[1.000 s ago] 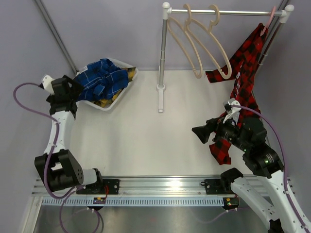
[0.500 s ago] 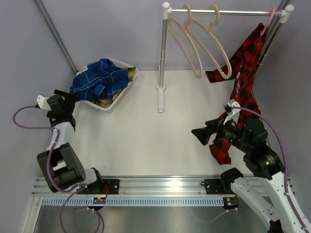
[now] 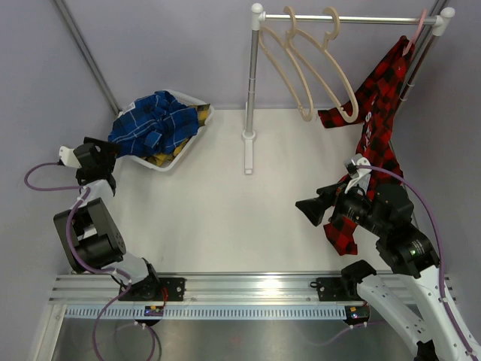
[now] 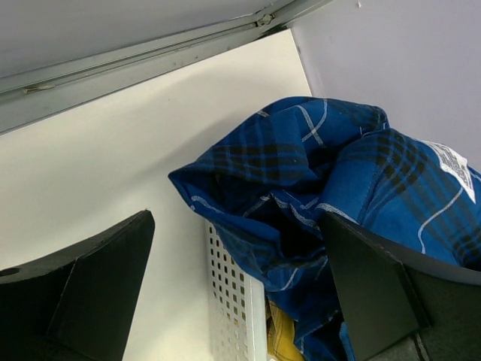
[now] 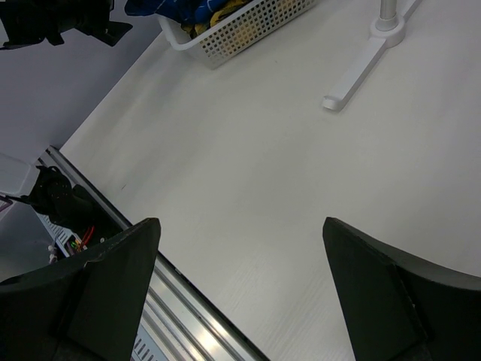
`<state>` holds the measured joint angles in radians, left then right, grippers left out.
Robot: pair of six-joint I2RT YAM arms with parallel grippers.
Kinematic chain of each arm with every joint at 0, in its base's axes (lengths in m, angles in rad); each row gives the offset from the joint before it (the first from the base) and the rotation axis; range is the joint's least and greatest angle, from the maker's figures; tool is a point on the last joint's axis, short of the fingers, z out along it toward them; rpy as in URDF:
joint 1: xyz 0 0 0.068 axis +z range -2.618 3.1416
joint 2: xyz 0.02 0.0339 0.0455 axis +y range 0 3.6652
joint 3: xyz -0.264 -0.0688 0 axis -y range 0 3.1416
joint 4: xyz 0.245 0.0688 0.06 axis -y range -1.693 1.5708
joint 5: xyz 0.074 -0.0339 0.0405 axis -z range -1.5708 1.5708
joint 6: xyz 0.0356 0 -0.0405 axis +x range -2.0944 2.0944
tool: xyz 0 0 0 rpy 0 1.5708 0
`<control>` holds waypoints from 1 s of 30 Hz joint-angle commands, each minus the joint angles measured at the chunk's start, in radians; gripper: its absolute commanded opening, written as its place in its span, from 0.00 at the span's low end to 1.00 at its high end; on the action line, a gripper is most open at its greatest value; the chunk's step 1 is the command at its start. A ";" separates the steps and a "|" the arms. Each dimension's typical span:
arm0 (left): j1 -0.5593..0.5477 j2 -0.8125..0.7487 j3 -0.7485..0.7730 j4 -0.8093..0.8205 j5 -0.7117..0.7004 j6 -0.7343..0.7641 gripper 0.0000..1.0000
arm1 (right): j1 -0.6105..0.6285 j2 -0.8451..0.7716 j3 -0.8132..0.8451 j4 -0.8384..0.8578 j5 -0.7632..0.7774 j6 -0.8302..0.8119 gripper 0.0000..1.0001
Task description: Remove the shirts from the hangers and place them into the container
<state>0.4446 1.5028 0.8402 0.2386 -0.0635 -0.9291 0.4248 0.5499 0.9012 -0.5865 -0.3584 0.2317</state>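
Note:
The blue shirt [image 3: 154, 124] lies heaped in the white container [image 3: 192, 142] at the back left, with a yellow-and-black shirt [image 3: 162, 159] under it. My left gripper [image 3: 105, 154] is open just outside the container's near-left corner, at the cloth's edge. In the left wrist view, the blue shirt [image 4: 338, 173] drapes over the slotted container wall [image 4: 233, 301] ahead of the left gripper [image 4: 237, 216]. The red-and-black shirt [image 3: 379, 101] hangs from a pinkish hanger [image 3: 412, 41]. Two bare beige hangers [image 3: 308, 71] hang beside it. My right gripper [image 3: 310, 209] is open and holds nothing.
The white-and-steel rack [image 3: 250, 90] stands at the back centre, with its foot [image 5: 361, 71] on the table. The red shirt's tail drapes behind my right arm. An aluminium rail [image 3: 248, 286] runs along the near edge. Walls close in on the left and right.
My left arm has lowered its open gripper beside the container. The right arm has barely moved.

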 commanded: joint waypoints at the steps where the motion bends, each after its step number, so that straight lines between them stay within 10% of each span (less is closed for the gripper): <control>1: 0.009 0.049 0.069 0.090 0.004 -0.020 0.96 | 0.011 0.007 -0.001 0.040 -0.014 -0.008 0.99; 9: 0.009 0.131 0.145 0.119 0.040 -0.033 0.74 | 0.011 0.027 0.002 0.037 -0.007 -0.008 0.99; 17: 0.005 0.128 0.154 0.159 0.137 -0.004 0.00 | 0.011 0.035 0.002 0.039 -0.007 -0.008 0.99; 30: -0.260 0.183 0.421 -0.223 0.159 0.334 0.00 | 0.011 0.044 -0.002 0.042 -0.013 0.001 0.99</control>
<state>0.2337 1.6466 1.1820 0.1154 0.0723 -0.7158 0.4248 0.5892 0.9005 -0.5865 -0.3588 0.2317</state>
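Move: The loose corner of the blue shirt, hanging over the container's near-left rim, lies about 6 cm ahead of my left hand, 1 cm right and 2 cm lower. The shirt's bulk is centred some 9 cm ahead and 14 cm right, 4 cm lower; the container's middle is about 9 cm ahead, 17 cm right and 8 cm lower. From my idle right hand the corner lies roughly 30 cm ahead, 62 cm left and 17 cm below. I slide my left hand forward about 4 cm, nearly level, over the overhanging corner of the blue shirt and shut the wide-open fingers on it. Then, keeping the pinch, I sweep right across the container's left side, about 10 cm, going on forward and rising some 5 cm while the hand swings clockwise about 25 degrees. ##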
